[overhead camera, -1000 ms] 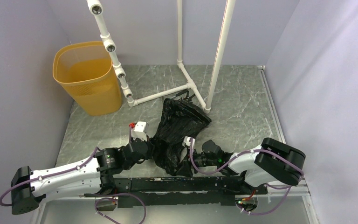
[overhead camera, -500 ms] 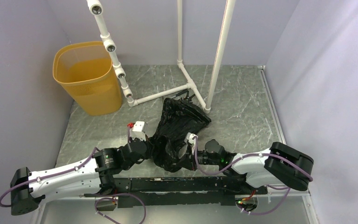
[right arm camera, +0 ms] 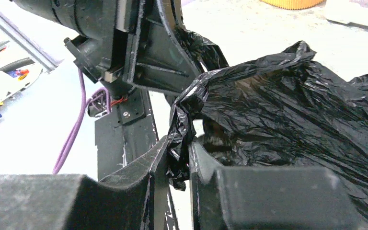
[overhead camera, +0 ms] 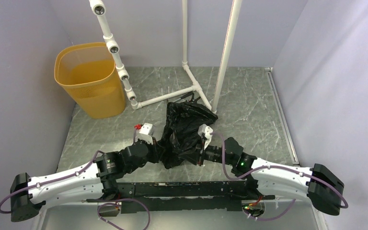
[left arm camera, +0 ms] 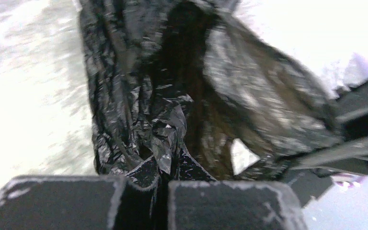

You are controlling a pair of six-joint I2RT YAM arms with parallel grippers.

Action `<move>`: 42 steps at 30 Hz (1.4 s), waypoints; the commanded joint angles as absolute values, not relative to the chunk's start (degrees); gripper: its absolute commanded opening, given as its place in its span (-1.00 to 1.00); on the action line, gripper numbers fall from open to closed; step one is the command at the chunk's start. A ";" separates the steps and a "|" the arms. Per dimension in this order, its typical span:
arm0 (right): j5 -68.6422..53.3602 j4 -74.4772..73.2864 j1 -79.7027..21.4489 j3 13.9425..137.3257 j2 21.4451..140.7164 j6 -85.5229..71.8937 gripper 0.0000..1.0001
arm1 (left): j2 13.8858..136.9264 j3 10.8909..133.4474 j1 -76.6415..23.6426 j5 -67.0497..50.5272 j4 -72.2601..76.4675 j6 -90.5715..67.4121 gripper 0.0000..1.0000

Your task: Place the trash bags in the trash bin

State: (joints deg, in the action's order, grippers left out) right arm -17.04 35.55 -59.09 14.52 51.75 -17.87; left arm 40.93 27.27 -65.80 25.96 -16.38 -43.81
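Note:
The trash bag (overhead camera: 186, 125) is a crinkled black plastic bag lying mid-table, its near end pulled up between both grippers. My left gripper (overhead camera: 161, 152) is shut on a bunched fold at the bag's left edge; in the left wrist view the bag (left arm camera: 172, 86) runs away from the closed left gripper (left arm camera: 166, 160). My right gripper (overhead camera: 198, 152) pinches the bag's right edge; in the right wrist view a fold of the bag (right arm camera: 287, 115) sits between the narrow jaws of the right gripper (right arm camera: 178, 143). The yellow-orange trash bin (overhead camera: 90, 79) stands upright at the far left, apart from both arms.
A white PVC pipe frame (overhead camera: 191, 87) stands behind the bag, one slanted pipe (overhead camera: 117, 62) beside the bin. Purple walls close in the table on three sides. A black rail (overhead camera: 182, 189) runs along the near edge. The left arm's gripper body (right arm camera: 143, 48) looms close in the right wrist view.
The right arm has stretched forward and upward, and its jaws have narrowed onto the bag's right edge. The bag's near end has bunched up and lifted. The left gripper has stayed shut.

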 commanded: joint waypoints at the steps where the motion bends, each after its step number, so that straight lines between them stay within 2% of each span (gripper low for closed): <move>1: -16.21 29.47 -59.26 19.24 52.24 -17.36 -0.52 | 42.01 26.93 -65.65 16.99 -1.03 -39.18 -0.95; 4: -16.78 30.80 -59.24 19.67 53.74 -19.20 -0.51 | 43.27 26.56 -65.65 15.39 4.12 -40.02 -0.95; 14: -20.27 35.35 -59.33 20.62 59.05 -22.97 -0.41 | 49.24 25.71 -65.65 14.60 8.00 -43.84 -0.95; 33: -26.19 37.13 -59.84 22.70 67.71 -25.09 0.06 | 42.53 23.17 -65.63 20.06 3.38 -46.73 -0.95; 42: -23.47 37.14 -60.02 15.80 63.41 -28.00 0.29 | 41.28 22.47 -65.61 23.83 -2.30 -49.44 -0.95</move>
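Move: The trash bag's middle lies about 9 cm ahead, 11 cm right and 11 cm below the left hand, which already pinches its edge; from the right hand, loosely around the rim, it is some 12 cm ahead, 1 cm right and 14 cm down. The white pipe corner stands about 20 cm ahead and 13 cm right of the right hand; the pliers lie about 26 cm ahead and 5 cm right, both near table height. Right hand sinks about 5 cm beside the bag's rim, opening; left, still pinching, swings right, then partly returns. ##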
